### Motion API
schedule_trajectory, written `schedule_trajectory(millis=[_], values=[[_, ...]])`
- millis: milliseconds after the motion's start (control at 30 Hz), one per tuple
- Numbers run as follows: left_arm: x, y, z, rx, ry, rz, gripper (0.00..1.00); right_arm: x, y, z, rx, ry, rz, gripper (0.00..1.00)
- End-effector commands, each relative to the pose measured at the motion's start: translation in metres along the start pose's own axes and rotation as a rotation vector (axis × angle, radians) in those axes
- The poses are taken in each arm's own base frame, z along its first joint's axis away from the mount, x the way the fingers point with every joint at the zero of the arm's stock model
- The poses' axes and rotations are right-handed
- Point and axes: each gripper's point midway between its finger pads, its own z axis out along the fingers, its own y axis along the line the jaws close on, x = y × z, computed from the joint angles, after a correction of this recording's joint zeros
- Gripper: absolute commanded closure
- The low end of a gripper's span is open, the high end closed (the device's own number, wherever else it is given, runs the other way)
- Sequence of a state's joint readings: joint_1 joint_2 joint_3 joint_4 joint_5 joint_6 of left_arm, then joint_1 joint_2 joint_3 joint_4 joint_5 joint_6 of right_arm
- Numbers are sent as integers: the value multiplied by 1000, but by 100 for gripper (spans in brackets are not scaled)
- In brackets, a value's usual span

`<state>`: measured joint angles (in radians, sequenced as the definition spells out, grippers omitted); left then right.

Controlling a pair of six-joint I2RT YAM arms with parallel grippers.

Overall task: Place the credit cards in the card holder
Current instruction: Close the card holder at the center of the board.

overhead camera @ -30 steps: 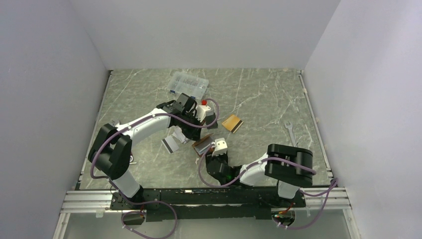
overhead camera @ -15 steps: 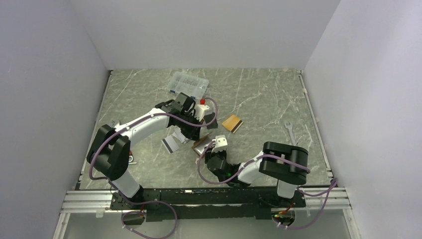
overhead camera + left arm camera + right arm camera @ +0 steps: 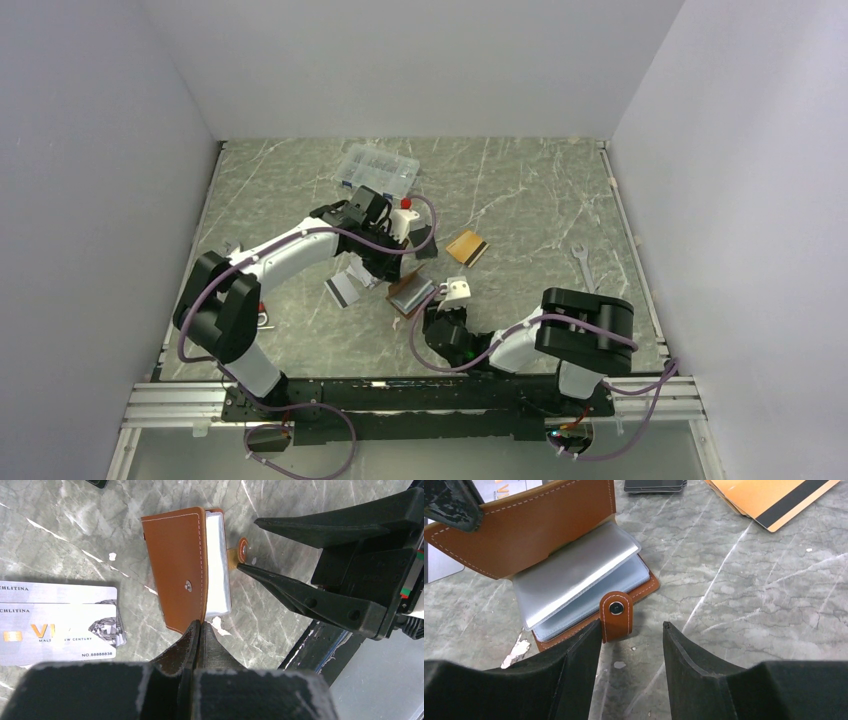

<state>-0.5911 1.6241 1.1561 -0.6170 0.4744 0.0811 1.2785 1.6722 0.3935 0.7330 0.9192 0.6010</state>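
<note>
The brown card holder point(image 3: 409, 293) lies mid-table with its cover lifted, showing silvery sleeves point(image 3: 574, 570). My left gripper point(image 3: 198, 627) is shut on the edge of the brown cover point(image 3: 177, 565); in the right wrist view its fingertip point(image 3: 449, 500) holds the cover point(image 3: 524, 525) up. My right gripper point(image 3: 631, 627) is open just in front of the holder, the snap strap point(image 3: 616, 615) touching its left finger. Silver credit cards point(image 3: 55, 625) lie stacked left of the holder. An orange card point(image 3: 774, 500) with a dark stripe lies beyond it, to the right.
A clear compartment box point(image 3: 377, 170) stands at the back. A small black rectangle point(image 3: 654, 485) lies just past the holder. A wrench point(image 3: 583, 265) rests on the right. The table's near edge and rail point(image 3: 320, 650) run in front of the holder.
My right wrist has shifted a little to the right and its jaws have narrowed slightly. The left gripper keeps its hold on the cover.
</note>
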Motion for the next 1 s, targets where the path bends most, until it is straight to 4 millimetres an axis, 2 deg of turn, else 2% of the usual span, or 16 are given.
schedule_trajectory(millis=[0,200,433,533,667,800,833,867,900,933,967], values=[[-5,-9,-12,17,-35,-6,100,-8,-1,-1,36,-20,34,50],[-3,-16,-12,53,-45,-16,100,-4,-19,3,155,11,53,54],[6,-20,1,93,-15,-50,100,-4,-24,0,160,26,147,67],[3,-26,1,107,-19,-48,100,-3,-26,-2,147,38,181,68],[-2,-45,3,171,-22,-19,90,-3,-31,-2,138,58,245,68],[0,-64,13,254,7,-2,79,2,-40,-1,140,80,303,74],[0,-67,16,272,13,-1,61,3,-40,-1,135,81,316,76],[2,-71,19,303,25,-5,30,4,-42,-2,133,83,328,77],[3,-74,22,334,36,-9,6,5,-43,-2,130,83,342,78],[5,-78,24,369,45,-10,1,5,-45,-3,124,84,361,78],[6,-80,25,401,43,-9,1,6,-47,-4,116,84,383,79]])
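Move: The card holder's body lies about 2 cm back, 5 cm right and 6 cm below the left hand, which already pinches a corner of the raised cover. From the half-open right hand, the strap tab is about 1 cm ahead, 1 cm left, level with the fingers, and the body some 2 cm ahead and 5 cm left. Off the right hand, the black cards sit about 12 cm ahead, 3 cm left, the gold cards 11 cm ahead, 6 cm right. The strap tab is pinched as the right fingers close on it, that hand travelling about 4 cm right, swinging roughly 10 degrees clockwise and rolling its left side up. The cover's corner stays in the left fingers for a small draw back, then is let go as they open wide, the left hand moving back and right, about 6 cm in all. ##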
